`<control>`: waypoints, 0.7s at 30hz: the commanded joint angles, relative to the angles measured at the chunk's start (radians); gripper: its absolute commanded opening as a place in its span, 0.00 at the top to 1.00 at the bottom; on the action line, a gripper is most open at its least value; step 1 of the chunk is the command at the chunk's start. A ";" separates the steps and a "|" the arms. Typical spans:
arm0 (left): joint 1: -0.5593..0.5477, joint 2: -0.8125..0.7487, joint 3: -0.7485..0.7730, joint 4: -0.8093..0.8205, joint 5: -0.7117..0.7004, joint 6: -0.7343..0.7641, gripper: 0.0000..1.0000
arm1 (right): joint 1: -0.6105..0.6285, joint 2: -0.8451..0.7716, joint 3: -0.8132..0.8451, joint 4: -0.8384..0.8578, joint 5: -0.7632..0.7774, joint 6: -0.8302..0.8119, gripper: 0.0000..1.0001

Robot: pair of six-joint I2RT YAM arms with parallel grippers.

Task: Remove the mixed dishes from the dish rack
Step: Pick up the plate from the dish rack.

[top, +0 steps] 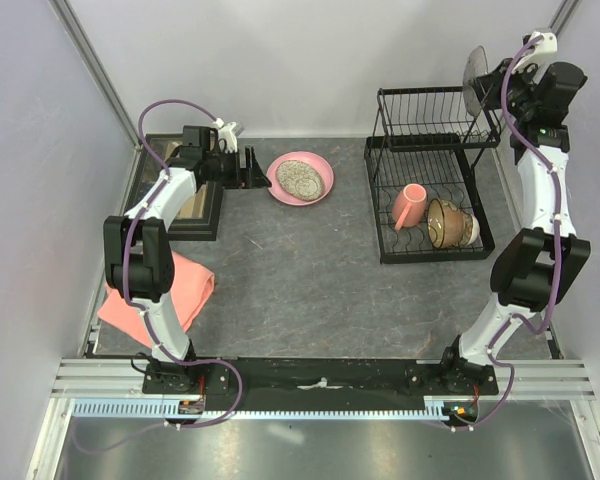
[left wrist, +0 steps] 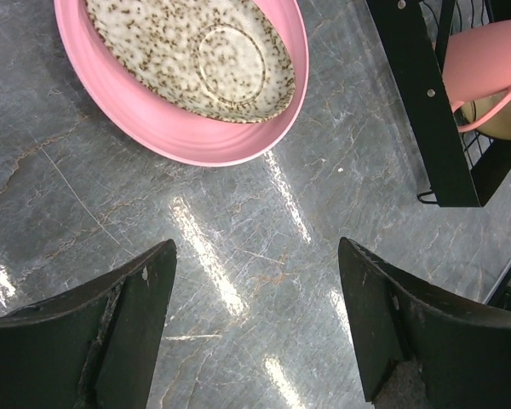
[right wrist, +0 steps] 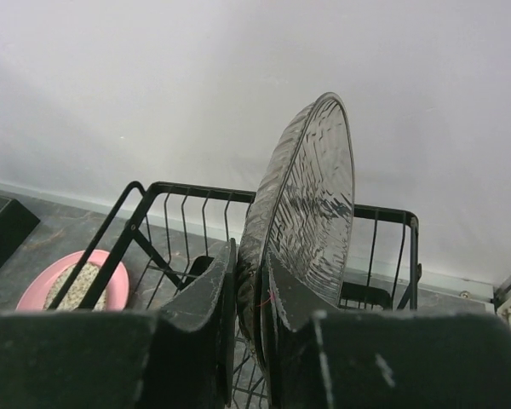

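Note:
My right gripper (top: pixel 495 88) (right wrist: pixel 251 264) is shut on the lower rim of a ribbed clear glass plate (top: pixel 474 80) (right wrist: pixel 315 179), which it holds upright above the back right corner of the black wire dish rack (top: pixel 425 100) (right wrist: pixel 196 189). In the rack's lower tier lie the salmon-pink mug (top: pixel 410 206) (left wrist: pixel 485 64) and the amber-brown bowl (top: pixel 447 222). On the table left of the rack a speckled plate (top: pixel 302 176) (left wrist: pixel 196 51) rests in the large pink plate (top: pixel 300 195) (left wrist: pixel 196 136). Just left of them my left gripper (top: pixel 255 170) (left wrist: pixel 255 256) hangs open over bare table.
A dark rectangular tray (top: pixel 195 205) sits at the far left under the left arm. A folded salmon-pink cloth (top: pixel 160 290) lies at the near left. White walls close in the table at the back and on both sides.

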State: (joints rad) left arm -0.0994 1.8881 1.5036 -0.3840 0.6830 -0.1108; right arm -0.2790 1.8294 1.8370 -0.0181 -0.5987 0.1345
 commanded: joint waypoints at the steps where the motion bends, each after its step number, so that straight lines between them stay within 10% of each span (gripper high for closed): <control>1: 0.006 -0.021 0.078 -0.030 0.018 0.065 0.17 | 0.003 -0.099 0.044 0.023 -0.062 0.005 1.00; 21: 0.006 0.089 0.532 -0.383 0.205 0.031 0.19 | 0.547 -0.436 -0.203 -0.309 0.434 -0.597 1.00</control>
State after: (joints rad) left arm -0.0994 1.9202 1.9148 -0.6502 0.7952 -0.0788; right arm 0.1791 1.4288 1.7153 -0.2790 -0.3485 -0.3000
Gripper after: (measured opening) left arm 0.815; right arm 0.204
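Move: The right hand already holds the clear plate just above the rack's upper shelf. The stack it is being taken to, the pink plate with the speckled one, lies roughly 40 cm to its left, about level in reach (some 2 cm ahead) and 37 cm lower. The pink mug sits about 14 cm left, 11 cm back and 33 cm below. From the left hand the stack is about 12 cm ahead, 9 cm right and 13 cm lower. Still pinching the clear plate by its rim, the right hand carries it over the upper shelf towards the stack, about 18 cm left and 13 cm back, rising at first and just starting to sink at the end. The wrist rolls left side down, tips up a little and turns counter-clockwise. The empty left hand rises some 11 cm, fingers open. ##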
